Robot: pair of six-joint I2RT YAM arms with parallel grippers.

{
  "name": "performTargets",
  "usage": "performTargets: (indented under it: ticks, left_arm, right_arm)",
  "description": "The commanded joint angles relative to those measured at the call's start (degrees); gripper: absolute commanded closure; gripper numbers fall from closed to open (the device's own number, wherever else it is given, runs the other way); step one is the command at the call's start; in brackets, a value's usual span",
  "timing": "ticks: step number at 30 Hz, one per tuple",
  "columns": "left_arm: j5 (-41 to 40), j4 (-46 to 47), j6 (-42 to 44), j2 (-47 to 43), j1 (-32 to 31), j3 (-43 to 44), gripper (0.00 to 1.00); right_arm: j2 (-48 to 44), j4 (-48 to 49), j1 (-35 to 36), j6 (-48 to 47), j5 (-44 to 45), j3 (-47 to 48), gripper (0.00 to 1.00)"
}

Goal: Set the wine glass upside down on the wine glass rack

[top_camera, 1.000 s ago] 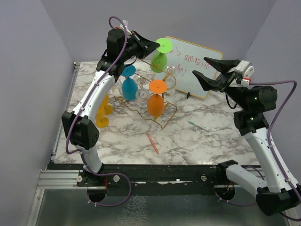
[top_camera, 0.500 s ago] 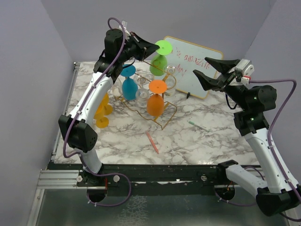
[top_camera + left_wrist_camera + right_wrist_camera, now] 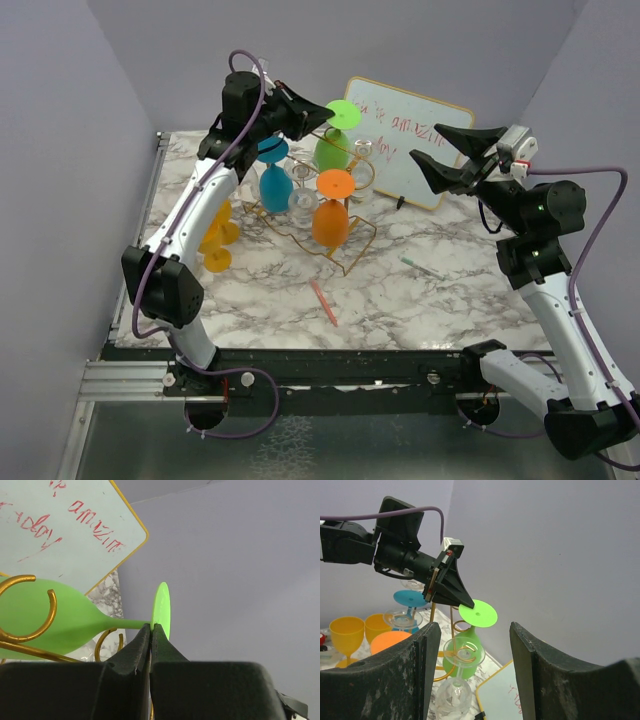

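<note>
A green wine glass hangs upside down at the far end of the gold wire wine glass rack. My left gripper is shut on the rim of its round foot. In the left wrist view the green bowl lies behind the rack's curled loops, and the left gripper pinches the foot edge-on. My right gripper stands open and empty to the right, well clear of the rack. Its wrist view looks between the right gripper's fingers at the green foot and the gold wires.
A blue glass, an orange glass and a clear glass hang upside down on the rack. Yellow glasses stand upright at the left. A framed whiteboard leans behind the rack. Two pens lie on the marble.
My left gripper has lowered the green glass a little, toward the rack's far loops. The right arm has stayed still.
</note>
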Motion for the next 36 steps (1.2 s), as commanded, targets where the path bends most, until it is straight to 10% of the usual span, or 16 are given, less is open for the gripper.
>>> performTargets:
  ticks: [1,18,36]
  left_arm:
    - [0.42,0.98,-0.77,-3.59,0.74,-0.84,1.00]
    - [1.31,-2.56,2.05,-4.23,1.32,-1.21,0.95]
    - [-2.25,-8.38,11.00,-8.90,1.99,-3.10,0.60]
  right_arm:
    - [-0.43,-0.64,-0.04,0.55,1.56,-0.35,0.37]
    - [-0.45,-0.56,-0.04,0.64,2.10,-0.58,0.37]
    - [-2.09,-0.54,-0.04,0.70,3.15,-1.66,0.37]
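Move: The left hand pinches the green wine glass by its foot, upside down; its rack hook is about 2 cm back, not off to either side, and 3 cm below. A clear glass hangs roughly 5 cm back and 7 cm right of the hand, the blue one 6 cm back and 12 cm left, the orange one 14 cm back and 1 cm right, all centred some 11 cm below. From the idle right hand the hook lies about 11 cm ahead, 19 cm left and 12 cm below. Left hand eases about 3 cm back-left to the hook, rising then sinking slightly, fingers opening off the green foot. ##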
